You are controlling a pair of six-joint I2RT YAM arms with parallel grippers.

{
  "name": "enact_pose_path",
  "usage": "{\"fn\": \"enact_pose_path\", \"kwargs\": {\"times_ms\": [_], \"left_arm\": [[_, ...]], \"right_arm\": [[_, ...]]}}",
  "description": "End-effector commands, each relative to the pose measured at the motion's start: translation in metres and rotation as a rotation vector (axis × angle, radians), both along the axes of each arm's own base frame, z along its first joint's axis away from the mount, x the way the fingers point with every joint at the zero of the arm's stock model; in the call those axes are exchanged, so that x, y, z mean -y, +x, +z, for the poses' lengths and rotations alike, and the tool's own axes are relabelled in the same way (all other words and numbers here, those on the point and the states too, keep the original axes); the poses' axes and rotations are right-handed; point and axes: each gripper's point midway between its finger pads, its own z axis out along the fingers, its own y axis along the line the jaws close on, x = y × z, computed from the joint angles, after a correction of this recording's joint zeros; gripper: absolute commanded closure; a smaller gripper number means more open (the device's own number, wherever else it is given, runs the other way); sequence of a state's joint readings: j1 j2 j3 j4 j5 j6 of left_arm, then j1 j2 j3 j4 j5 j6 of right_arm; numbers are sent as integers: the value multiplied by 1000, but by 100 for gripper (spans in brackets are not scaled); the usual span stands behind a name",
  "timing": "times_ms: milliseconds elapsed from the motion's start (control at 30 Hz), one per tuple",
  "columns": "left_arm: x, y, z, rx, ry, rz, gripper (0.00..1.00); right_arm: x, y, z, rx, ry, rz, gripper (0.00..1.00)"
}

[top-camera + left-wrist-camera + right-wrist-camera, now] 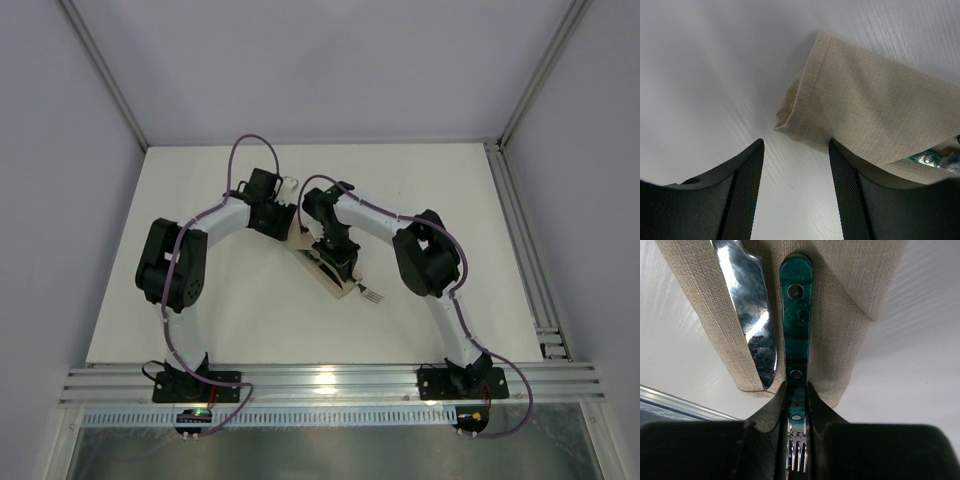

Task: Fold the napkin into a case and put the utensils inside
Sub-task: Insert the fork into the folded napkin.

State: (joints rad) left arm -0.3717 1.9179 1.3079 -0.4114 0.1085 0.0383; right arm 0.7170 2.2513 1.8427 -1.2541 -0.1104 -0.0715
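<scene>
The napkin is folded into a narrow beige case (322,258) lying slantwise mid-table. My right gripper (797,390) is shut on the fork (797,335) low on its dark green handle, with the tines back between the fingers. The handle lies along the case (840,345), its end beside a folded flap. The knife (754,315) rests on the cloth left of the fork; its silver blade and part of its green handle show. From above, the fork tines (373,296) stick out past the right gripper (343,270). My left gripper (796,145) is open over bare table beside the case's far end (865,100).
The white table (200,320) has metal rails along its near edge (330,385) and right side (520,230). Grey walls close in the back and both sides. Both arms arch over the table's middle, their wrists close together above the case.
</scene>
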Motion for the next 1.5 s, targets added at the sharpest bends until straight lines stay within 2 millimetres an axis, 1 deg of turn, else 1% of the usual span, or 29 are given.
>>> {"fn": "enact_pose_path", "kwargs": {"times_ms": [0, 100, 267, 333, 400, 500, 600, 633, 667, 733, 767, 800, 867, 900, 933, 1000, 1033, 1067, 1100, 1133, 1167, 1200, 1267, 1300, 1333, 1367, 1400, 1433, 1467], "left_arm": [[5, 11, 5, 43, -15, -13, 44], [6, 12, 6, 44, -20, -14, 44], [7, 10, 6, 41, -26, -25, 44], [8, 10, 5, 40, -25, -25, 44], [9, 11, 7, 42, -32, -25, 44], [9, 10, 7, 40, -32, -29, 44], [9, 9, 6, 37, -29, -31, 44], [9, 10, 6, 36, -30, -30, 44], [9, 10, 5, 35, -29, -30, 44], [8, 9, 4, 31, -26, -29, 44], [8, 9, 5, 33, -26, -31, 44], [8, 8, 5, 33, -26, -31, 44], [7, 8, 5, 36, -24, -30, 44], [7, 8, 5, 37, -22, -31, 44], [6, 8, 5, 37, -18, -34, 44], [7, 9, 6, 39, -18, -34, 44], [7, 9, 6, 39, -18, -34, 44], [7, 9, 6, 41, -19, -37, 44], [7, 9, 7, 43, -21, -38, 44], [8, 9, 6, 42, -24, -40, 44], [8, 9, 7, 44, -24, -38, 44], [8, 10, 6, 43, -25, -38, 44], [9, 10, 7, 41, -30, -38, 44], [9, 10, 7, 42, -32, -39, 44], [8, 9, 7, 42, -28, -39, 44], [8, 10, 8, 45, -25, -42, 44], [7, 10, 9, 48, -23, -41, 44], [7, 10, 9, 52, -22, -42, 44], [7, 11, 10, 56, -22, -41, 44]], "right_arm": [[0, 3, 10, 12, -19, -1, 96], [-3, 7, 4, 3, -28, 5, 96], [-17, 21, 7, 45, 6, -12, 95], [-23, 25, 10, 58, 25, -11, 91], [-23, 26, 4, 49, 19, -8, 88], [-26, 31, 1, 65, 23, -14, 80], [-34, 40, 3, 112, 50, -32, 79], [-35, 43, 3, 127, 55, -42, 77], [-38, 45, 4, 138, 69, -44, 71], [-46, 51, 6, 164, 104, -54, 67], [-48, 52, 8, 171, 115, -62, 49], [-50, 55, 10, 190, 127, -61, 43], [-50, 55, 21, 217, 139, -83, 38], [-52, 57, 26, 237, 153, -87, 36], [-49, 54, 26, 242, 151, -90, 36], [-50, 58, 52, 316, 194, -102, 35], [-46, 53, 55, 324, 191, -100, 35], [-45, 52, 80, 378, 227, -100, 34], [-39, 51, 83, 421, 209, -97, 33], [-35, 51, 93, 448, 220, -101, 32], [-33, 52, 115, 507, 255, -106, 31], [-26, 49, 116, 520, 242, -105, 28], [-12, 50, 132, 577, 216, -119, 27], [3, 56, 137, 636, 153, -149, 27], [13, 58, 141, 676, 123, -173, 27], [19, 65, 151, 745, 115, -209, 27], [40, 66, 163, 833, 69, -241, 26], [50, 67, 168, 885, 60, -274, 25], [49, 78, 185, 988, 113, -332, 22]]}}
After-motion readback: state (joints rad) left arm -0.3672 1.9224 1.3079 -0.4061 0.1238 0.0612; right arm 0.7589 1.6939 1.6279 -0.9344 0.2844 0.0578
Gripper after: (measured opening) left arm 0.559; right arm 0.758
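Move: The right hand holds the fork near the end of its handle next to the tines, the handle already lying on the napkin; the pocket mouth is about 7 cm ahead, 7 cm left and 2 cm below. The knife's middle lies about 6 cm left and 1 cm ahead. For the left hand, with a fingertip on the flap, the pocket mouth is roughly 7 cm back, 7 cm right and 2 cm below. The right hand slides the fork about 3 cm forward-left towards the pocket, lets go and rises some 16 cm. ##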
